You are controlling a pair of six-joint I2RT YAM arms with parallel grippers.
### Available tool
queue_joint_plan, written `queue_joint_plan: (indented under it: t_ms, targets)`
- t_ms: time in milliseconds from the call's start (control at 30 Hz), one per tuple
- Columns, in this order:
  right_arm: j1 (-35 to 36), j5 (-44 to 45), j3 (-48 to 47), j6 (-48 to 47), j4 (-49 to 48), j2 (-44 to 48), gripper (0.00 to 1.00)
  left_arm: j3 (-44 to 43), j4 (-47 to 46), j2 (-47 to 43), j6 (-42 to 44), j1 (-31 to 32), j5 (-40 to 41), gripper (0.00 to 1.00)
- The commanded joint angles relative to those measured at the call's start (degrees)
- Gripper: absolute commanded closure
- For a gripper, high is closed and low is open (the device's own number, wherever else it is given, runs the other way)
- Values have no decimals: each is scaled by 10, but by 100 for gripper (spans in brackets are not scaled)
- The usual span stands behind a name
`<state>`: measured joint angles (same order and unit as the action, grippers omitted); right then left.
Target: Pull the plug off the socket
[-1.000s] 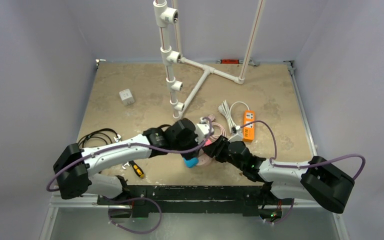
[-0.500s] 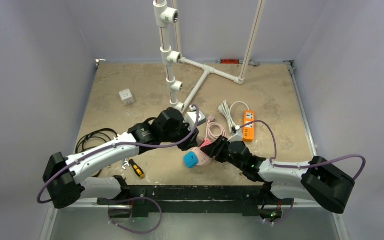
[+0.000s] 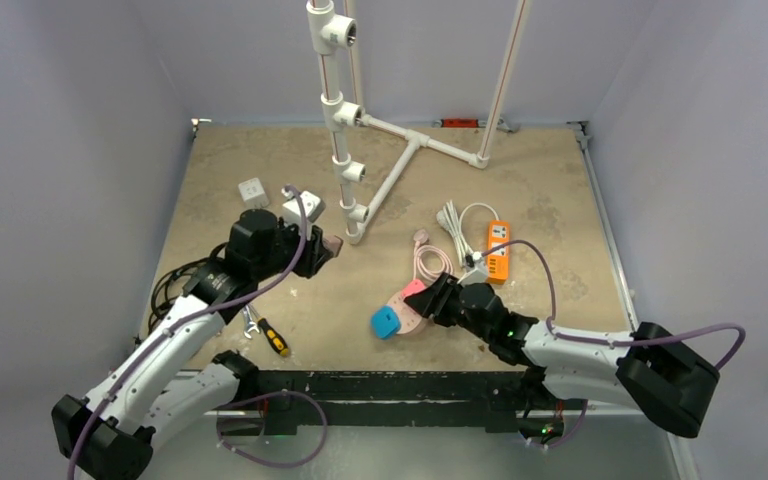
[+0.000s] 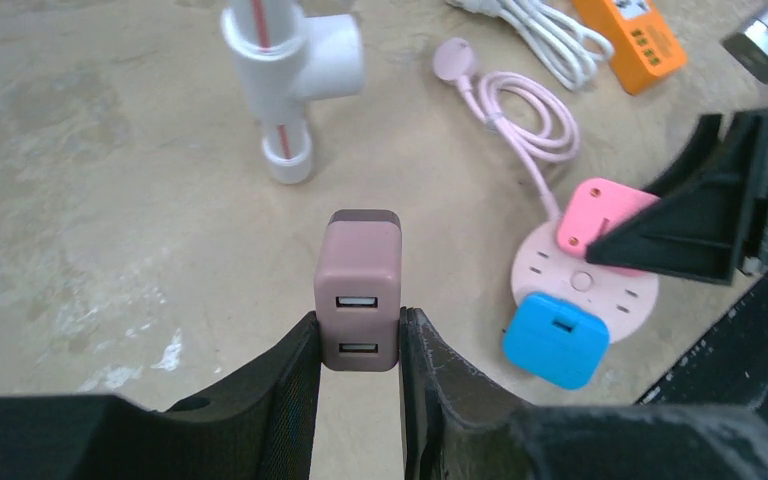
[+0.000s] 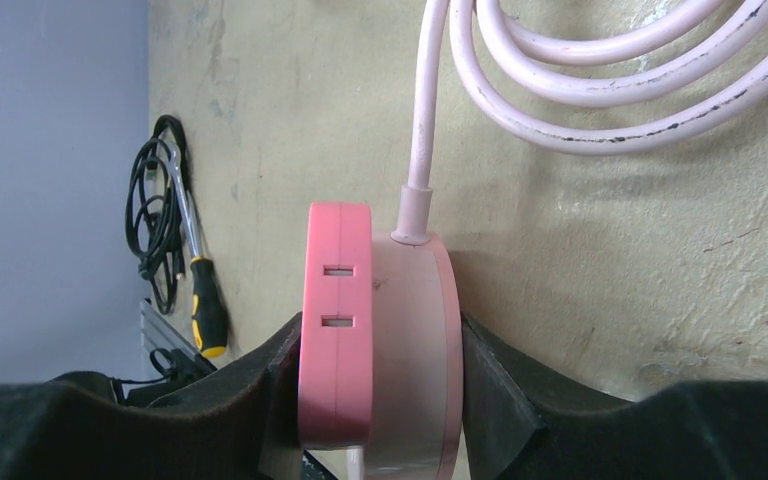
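My left gripper is shut on a mauve two-port USB plug and holds it in the air, well left of the socket; the top view shows that plug at my left gripper. The round pale-pink socket lies on the table with a blue plug and a pink plug still on it. My right gripper is shut across the socket and the pink plug on its face.
A white pipe frame stands at the back centre. An orange power strip, a white cable bundle and the socket's coiled pink cord lie right of centre. A white cube adapter, black cables and a screwdriver lie on the left.
My left arm swung left and back, carrying the mauve plug away from the socket and uncovering the blue plug. The right gripper and socket stayed put.
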<state>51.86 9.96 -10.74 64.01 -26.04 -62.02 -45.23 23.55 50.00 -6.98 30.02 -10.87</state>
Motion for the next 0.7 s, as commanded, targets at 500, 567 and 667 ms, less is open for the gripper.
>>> queue_joint_plan:
  t_ms: [500, 567, 667]
  targets:
    - [2, 14, 15, -54, 61, 53, 100, -78, -57, 215, -88, -328, 12, 100]
    - [2, 13, 20, -53, 55, 59, 100, -90, -60, 260, -95, -338, -18, 100]
    - [2, 10, 25, -51, 51, 65, 100, -94, -70, 300, -101, -360, -41, 100]
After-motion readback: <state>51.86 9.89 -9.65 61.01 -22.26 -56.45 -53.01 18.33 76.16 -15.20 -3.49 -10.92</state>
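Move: Far out to the left, the white cube adapter stands about 27 cm ahead, 21 cm left and 14 cm below the left hand, which already holds the freed plug. The pipe stand's near elbow is some 15 cm ahead, 6 cm right and 16 cm below; the screwdriver lies around 14 cm back and 12 cm left, about 16 cm below. From the right hand, still on the round pink socket, the adapter is roughly 32 cm ahead and 41 cm left, slightly lower. Carrying the pinched plug away from the socket, the left hand sweeps left and forward towards the white cube adapter, some 20 cm across, sinking about 6 cm; the leftward part fades and it ends going mainly forward. The wrist swings nearly 40 degrees counter-clockwise and tips the fingers further down by some 15. The right hand keeps its grip on the socket. ##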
